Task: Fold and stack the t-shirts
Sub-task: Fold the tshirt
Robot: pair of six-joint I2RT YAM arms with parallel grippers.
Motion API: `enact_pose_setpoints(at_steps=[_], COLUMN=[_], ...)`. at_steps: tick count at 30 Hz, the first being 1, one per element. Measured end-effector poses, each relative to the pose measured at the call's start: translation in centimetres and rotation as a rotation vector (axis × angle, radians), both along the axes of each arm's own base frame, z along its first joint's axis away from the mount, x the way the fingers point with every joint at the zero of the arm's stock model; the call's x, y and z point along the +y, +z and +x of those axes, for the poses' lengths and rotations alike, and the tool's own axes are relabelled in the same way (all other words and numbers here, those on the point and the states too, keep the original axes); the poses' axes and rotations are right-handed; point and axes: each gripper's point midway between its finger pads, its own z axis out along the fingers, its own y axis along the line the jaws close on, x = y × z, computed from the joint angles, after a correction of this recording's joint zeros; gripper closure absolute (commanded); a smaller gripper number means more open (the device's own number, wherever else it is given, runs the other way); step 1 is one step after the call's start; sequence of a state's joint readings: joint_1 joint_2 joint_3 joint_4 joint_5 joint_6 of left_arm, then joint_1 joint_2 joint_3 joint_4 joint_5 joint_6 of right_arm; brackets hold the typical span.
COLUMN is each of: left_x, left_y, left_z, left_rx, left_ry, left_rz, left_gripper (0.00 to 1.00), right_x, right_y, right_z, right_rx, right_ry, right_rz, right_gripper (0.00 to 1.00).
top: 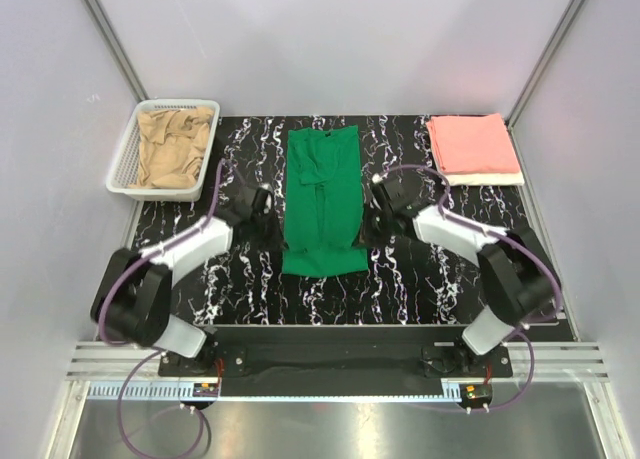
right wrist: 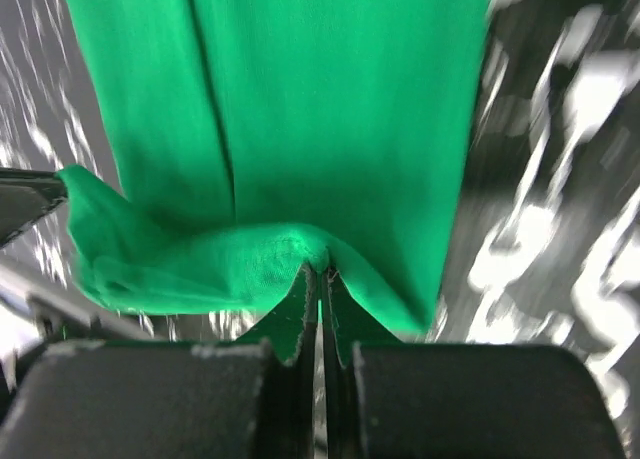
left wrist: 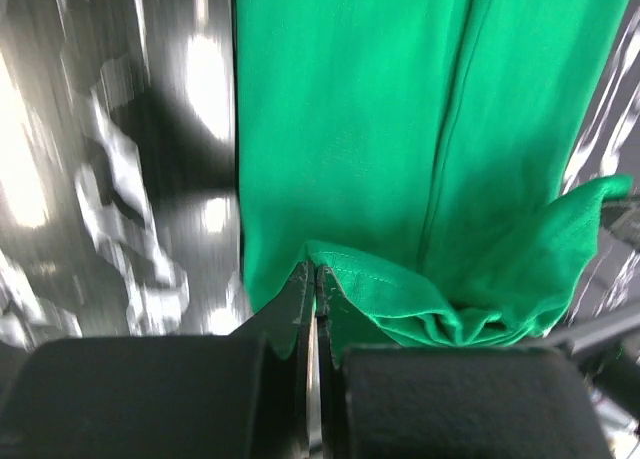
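Note:
A bright green t-shirt (top: 322, 194) lies as a long narrow strip down the middle of the black marbled table (top: 420, 279). My left gripper (top: 275, 224) is at its left edge, shut on a pinch of the green hem (left wrist: 380, 289). At the strip's right edge my right gripper (top: 366, 222) is likewise shut on the green cloth (right wrist: 300, 99), which bunches up at its fingertips (right wrist: 320, 271). A salmon pink t-shirt (top: 472, 144) lies folded at the back right on top of a white one (top: 490, 179). A crumpled tan t-shirt (top: 175, 149) fills the basket.
The white mesh basket (top: 122, 164) stands at the back left corner. Grey walls close the table on three sides. Both arm bases sit at the near edge.

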State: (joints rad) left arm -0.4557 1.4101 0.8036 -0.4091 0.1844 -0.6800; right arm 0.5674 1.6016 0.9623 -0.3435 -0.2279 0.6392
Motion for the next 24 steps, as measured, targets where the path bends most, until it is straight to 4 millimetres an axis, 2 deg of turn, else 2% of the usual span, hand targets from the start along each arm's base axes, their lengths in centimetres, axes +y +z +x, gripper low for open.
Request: enact_pose_setpoints(at_steps=[8,12,17,24], left_x=[0.8,0.1,-0.4,0.1], left_y=[0.6,0.9,1.5,3.0], left_z=[12.6,17.5,19.8,22.8], left_rx=[-0.030,-0.068,-0.078,-0.113], left_ry=[0.021,-0.002,-0.024,-0.009], left_rz=[-0.040,-0.066,-0.070,-0.085], left_gripper=[1.00,1.00,1.00,1.00], right_x=[-0.9,-0.9,-1.5,-2.6], right_y=[0.7,0.7,1.4,2.9], right_z=[10.5,14.5,18.1,21.3], right_rx=[-0.108,-0.137,-0.152,-0.184], right_ry=[-0.021,-0.023,-0.029,-0.042], right_rz=[-0.023,-0.023,-0.014,0.010], right_gripper=[1.00,1.00,1.00,1.00])
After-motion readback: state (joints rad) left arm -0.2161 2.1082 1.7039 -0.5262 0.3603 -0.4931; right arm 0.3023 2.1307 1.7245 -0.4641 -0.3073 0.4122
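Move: I already have the near hem of the green t-shirt pinched by its two corners. The left shoulder at the collar end lies about 36 cm straight ahead of my left hand and 5 cm lower; the right shoulder lies about 36 cm ahead of my right hand and equally low. The folded-in sleeve flap is some 26 cm ahead and 11 cm inward of each hand, the shirt's near bend about 7 cm back and 11 cm inward. Side by side, both my hands sweep the pinched hem forward over the shirt lying on the table, towards the collar end, some 22 cm, quick at first and slowing past halfway. Late on they rise about 2 cm as they slow; both sets of fingers stay shut on the corners, the right tilting about 10 degrees more forward. ##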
